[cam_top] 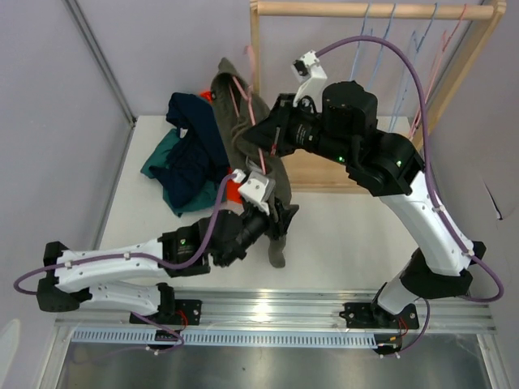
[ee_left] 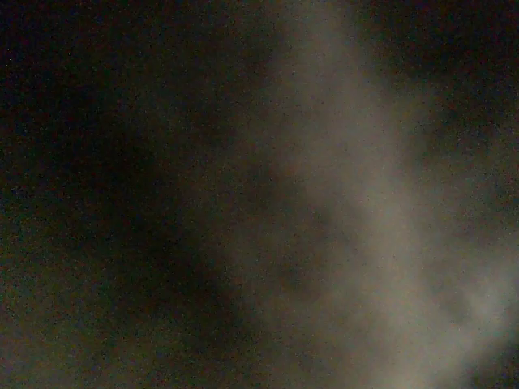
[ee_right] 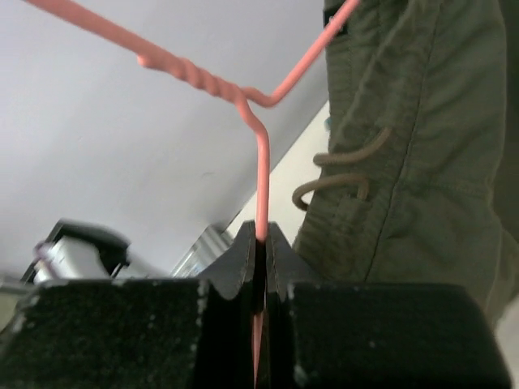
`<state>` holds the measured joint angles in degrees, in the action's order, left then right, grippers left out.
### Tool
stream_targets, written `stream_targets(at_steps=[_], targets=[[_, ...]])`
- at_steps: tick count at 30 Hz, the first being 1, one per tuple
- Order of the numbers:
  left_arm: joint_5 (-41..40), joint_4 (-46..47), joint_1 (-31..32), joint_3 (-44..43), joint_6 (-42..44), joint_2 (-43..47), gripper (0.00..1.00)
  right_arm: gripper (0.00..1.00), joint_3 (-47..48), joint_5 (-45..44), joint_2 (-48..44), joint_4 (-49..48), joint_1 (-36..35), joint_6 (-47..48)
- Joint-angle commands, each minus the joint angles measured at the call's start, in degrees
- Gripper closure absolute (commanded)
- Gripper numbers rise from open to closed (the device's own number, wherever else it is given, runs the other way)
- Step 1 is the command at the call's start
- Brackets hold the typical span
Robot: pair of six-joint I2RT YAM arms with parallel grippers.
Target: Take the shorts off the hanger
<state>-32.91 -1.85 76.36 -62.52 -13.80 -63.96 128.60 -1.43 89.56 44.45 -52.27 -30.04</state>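
An olive-grey pair of shorts [cam_top: 237,113] hangs limp from a pink wire hanger [cam_top: 243,97] above the table. My right gripper [cam_top: 264,143] is shut on the hanger's wire [ee_right: 261,170], with the olive shorts [ee_right: 422,162] and their drawstring just to the right of the fingers. My left gripper [cam_top: 279,214] is pushed into the lower part of the olive shorts. Its wrist view shows only dark, blurred fabric [ee_left: 349,203], and the fingers are hidden, but the jaws stand partly open.
Navy shorts [cam_top: 199,134] and teal shorts [cam_top: 165,164] lie heaped at the table's back left, with a bit of orange fabric [cam_top: 233,191] beside them. A wooden rack [cam_top: 373,10] with several bare wire hangers [cam_top: 405,40] stands at the back right.
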Motion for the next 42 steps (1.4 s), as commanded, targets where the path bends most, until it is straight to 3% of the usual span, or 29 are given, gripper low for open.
stream_targets(at_steps=[1,8,12,19,20,21,28,38,42], targets=[[-9.35,-10.09,13.96,3.89,-4.47,4.63,1.0,1.0,11.49,-11.67,2.45,-16.68,5.51,4.55],[-17.71,-21.78,24.97,2.06,-12.82,4.64,0.99,1.0,12.91,-11.23,2.46,-16.23,8.5,4.2],[-19.48,-21.97,27.0,0.21,-12.57,3.32,0.71,1.0,11.95,-11.14,1.59,-15.71,9.73,3.85],[-21.84,-18.72,27.0,-2.42,-8.18,2.27,0.32,1.0,10.36,-11.58,-0.79,-15.44,10.78,4.2],[-22.29,-18.46,27.0,-2.95,-6.6,1.92,0.23,1.0,10.19,-11.58,-1.05,-15.36,10.87,4.12],[-22.64,-18.11,27.0,-3.13,-5.63,1.74,0.02,1.0,9.57,-11.66,-1.75,-15.18,10.96,4.11],[-27.65,-6.81,26.04,-4.36,6.32,1.12,0.01,1.0,6.67,-11.93,-4.74,-15.62,11.58,3.68],[-23.17,11.31,16.02,-5.94,22.23,-6.08,0.01,1.0,4.74,-12.01,-6.85,-15.18,10.61,1.39],[-20.72,13.62,13.65,-10.77,25.05,-10.74,0.01,1.0,2.54,-12.54,-7.64,-15.88,9.65,1.13]])
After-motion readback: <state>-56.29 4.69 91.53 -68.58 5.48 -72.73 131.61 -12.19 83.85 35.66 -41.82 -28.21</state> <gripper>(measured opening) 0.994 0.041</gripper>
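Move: My left hand has the near lower part of the olive shorts pinched; their middle lies about 9 cm ahead, 8 cm left and 9 cm above. The pink hanger's middle is some 9 cm ahead, 9 cm left and 15 cm above that hand, and the discarded navy shorts about 36 ahead, 30 left and 33 below. From my right hand, the olive shorts' middle is about 3 cm ahead, 2 cm left and 8 cm below; the rack bar's middle is roughly 23 ahead, 24 right and 10 above. I keep the olive cloth gripped in my left hand and tug it back about 7 cm, then open those fingers wide and let go, easing back a little more before coming forward some 6 cm, tipping up. My right hand keeps its pinch on the pink hanger: it gives back about 5 cm, turning counter-clockwise, then swings forward, right and up, turning back clockwise past where it began. ##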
